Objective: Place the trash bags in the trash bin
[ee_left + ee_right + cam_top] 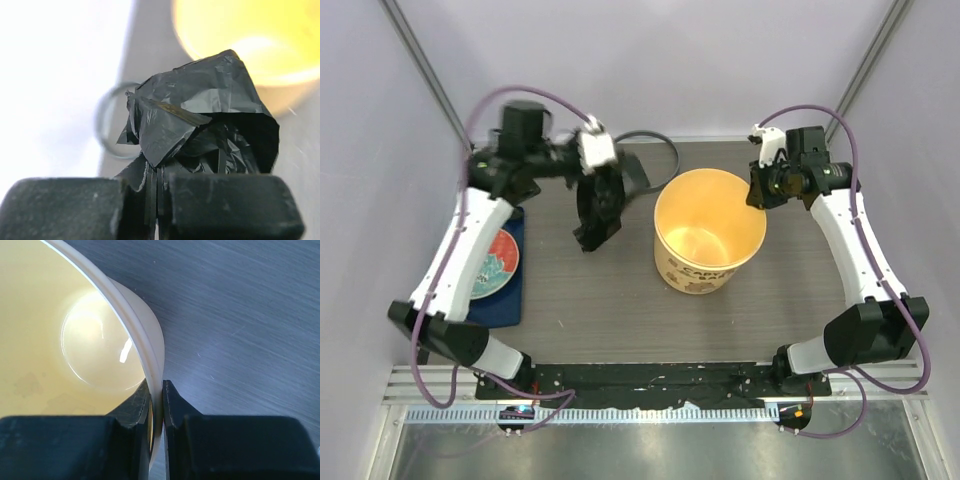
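Note:
A crumpled black trash bag (pixel 595 212) hangs above the table just left of the trash bin (pixel 700 275), with my left gripper (pixel 592 180) shut on its top. In the left wrist view the bag's (pixel 200 115) gathered film is pinched in my left gripper (pixel 159 210), and the bin (pixel 235 25) shows yellow beyond it. The cream-yellow bin stands upright at mid-table with nothing inside. My right gripper (pixel 758 192) is shut on the bin's right rim. In the right wrist view the rim (pixel 120 310) runs between the pads of my right gripper (pixel 161 405), one pad inside the wall and one outside.
A dark blue tray (pixel 510 305) holding a round red and teal plate (pixel 492 262) lies at the table's left edge under my left arm. A grey cable (pixel 650 150) loops on the table behind the bag. Slanted frame posts rise at the back corners.

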Controlling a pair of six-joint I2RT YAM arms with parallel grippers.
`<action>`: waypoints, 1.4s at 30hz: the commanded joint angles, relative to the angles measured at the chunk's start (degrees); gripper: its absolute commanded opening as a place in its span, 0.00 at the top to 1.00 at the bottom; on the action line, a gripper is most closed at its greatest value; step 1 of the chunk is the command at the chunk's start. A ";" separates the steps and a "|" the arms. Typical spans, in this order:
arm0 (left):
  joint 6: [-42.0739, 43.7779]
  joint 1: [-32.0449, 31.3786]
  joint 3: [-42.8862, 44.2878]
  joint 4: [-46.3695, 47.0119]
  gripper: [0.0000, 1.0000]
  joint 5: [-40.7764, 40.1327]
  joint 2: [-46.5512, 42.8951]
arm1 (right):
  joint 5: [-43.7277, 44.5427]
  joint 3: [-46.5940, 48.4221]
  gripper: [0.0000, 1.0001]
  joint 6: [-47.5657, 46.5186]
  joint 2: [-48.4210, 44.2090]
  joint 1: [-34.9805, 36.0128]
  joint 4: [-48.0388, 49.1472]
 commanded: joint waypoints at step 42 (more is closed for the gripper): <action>-72.03 -15.76 51.11 66.38 1.00 -4.20 15.04 | 12.17 7.52 0.99 18.75 5.94 17.11 8.54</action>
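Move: The trash bin I am taking the bag to has its middle about 20 cm right of my left hand, 6 cm back and 18 cm below, with its open mouth nearer my hand's height. The grey hoop lies on the table some 20 cm ahead of my left hand, 5 cm to the right and 29 cm below. From my right hand, the bin's middle is 11 cm to the left, 5 cm back and 11 cm down. I swing the already gripped black bag steeply up by about 42 cm with my left hand, tipping the fingers from down-right to up-right (some 70 degrees) and easing back and right towards over the bin in the later part. Meanwhile my right hand keeps its pinch on the bin's rim and carries it about 9 cm left, slightly forward. ##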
